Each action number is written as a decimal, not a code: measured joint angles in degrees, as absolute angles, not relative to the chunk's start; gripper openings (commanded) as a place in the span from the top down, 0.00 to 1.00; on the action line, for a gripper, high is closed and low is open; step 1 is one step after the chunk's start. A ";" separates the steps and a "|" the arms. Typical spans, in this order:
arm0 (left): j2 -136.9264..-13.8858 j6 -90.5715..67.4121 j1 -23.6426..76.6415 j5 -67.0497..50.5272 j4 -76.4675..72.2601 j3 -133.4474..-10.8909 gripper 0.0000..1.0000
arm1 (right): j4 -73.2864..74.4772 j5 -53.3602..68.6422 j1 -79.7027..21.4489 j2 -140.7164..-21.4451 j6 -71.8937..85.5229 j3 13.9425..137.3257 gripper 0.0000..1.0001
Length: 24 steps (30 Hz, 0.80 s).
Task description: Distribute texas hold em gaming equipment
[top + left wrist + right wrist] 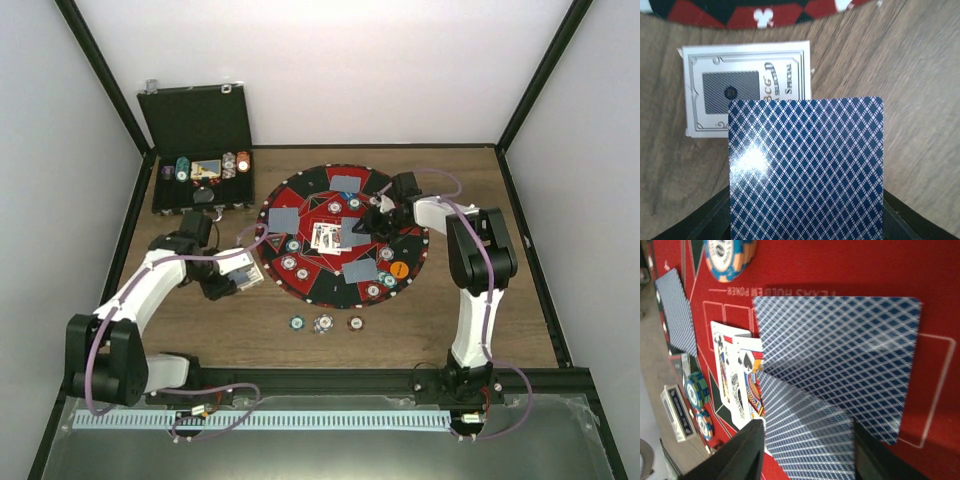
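Observation:
My left gripper (240, 272) is shut on blue-backed playing cards (806, 170), held over the wood by the round mat's (318, 205) left edge. Above the mat's centre, my right gripper (372, 222) (807, 440) has its jaws closed on the edges of a blurred face-down card (805, 435). Under it a face-down card (840, 355) rests on the red felt beside face-up cards (735, 375) (326, 236). More face-down cards (347, 183) (284, 220) (361, 269) and striped chips (386, 254) (288, 262) sit around the mat. An orange disc (399, 268) lies at its right.
A white card box (747, 90) (677, 412) lies on the wood just off the mat. Three chips (323, 323) sit in a row on the table below the mat. The open black case (196, 150) with chips stands at the back left.

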<state>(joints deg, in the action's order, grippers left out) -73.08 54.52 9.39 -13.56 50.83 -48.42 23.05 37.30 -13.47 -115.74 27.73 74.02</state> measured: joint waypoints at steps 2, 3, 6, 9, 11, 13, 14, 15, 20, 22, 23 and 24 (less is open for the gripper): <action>-74.22 54.83 8.54 -12.82 48.73 -46.65 0.93 | 23.42 36.01 -13.47 -115.50 26.85 73.91 0.48; -75.02 54.92 8.32 -12.43 47.48 -45.80 0.93 | 23.59 35.53 -13.47 -115.18 26.70 73.73 0.46; -77.47 54.81 7.99 -11.55 44.53 -44.64 0.93 | 24.01 34.57 -13.47 -112.42 26.35 72.29 0.42; -79.40 54.70 7.57 -11.09 41.98 -44.62 0.93 | 24.29 34.26 -13.47 -107.66 26.28 70.59 0.41; -79.99 55.02 6.46 -10.81 40.95 -44.45 0.93 | 24.49 34.24 -13.47 -104.55 26.33 70.15 0.40; -79.70 56.05 4.12 -10.90 40.66 -44.07 0.93 | 24.47 34.24 -13.47 -101.34 26.26 70.06 0.40; -79.35 56.73 2.83 -10.92 40.75 -43.86 0.93 | 24.45 34.24 -13.47 -100.14 26.17 70.06 0.39; -78.70 57.60 1.39 -11.11 40.82 -43.46 0.93 | 24.53 34.24 -13.47 -98.37 26.04 70.06 0.38; -71.70 62.52 -2.07 -11.27 41.52 -38.81 0.91 | 25.06 33.74 -13.47 -94.54 25.50 68.77 0.24; -69.69 63.86 -2.04 -11.53 41.78 -36.53 0.89 | 25.54 33.21 -13.47 -93.27 25.30 67.68 0.21; -69.69 64.23 -2.04 -11.66 41.91 -35.90 0.87 | 25.82 32.88 -13.47 -92.84 25.32 67.29 0.19; -70.13 64.36 -2.04 -11.66 41.89 -35.57 0.85 | 26.17 32.51 -13.47 -92.36 25.26 66.87 0.18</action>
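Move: The face-down card just dealt is at the right hand's opening fingertips, its middle about 6 cm left, 2 cm back and 2 cm below, overlapping an earlier card about 6 cm left and level with the hand. The face-up cards lie 15 cm left and 3 cm back; the nearest blue chips, 7 cm left and 6 cm ahead. The left hand holds the deck; open table lies 5 cm left, 2 cm back and 6 cm below, the card box 5 cm ahead and 6 cm right. The new card is let go beside the earlier one as the right fingers, already part open, spread wide; that hand then climbs about 11 cm, easing back and slightly right, fingers tipping up some 15 degrees. The deck, still gripped by the left hand, sinks with a slight reach forward, then swings left and finally back, ending low over the table, farther from the card box. ##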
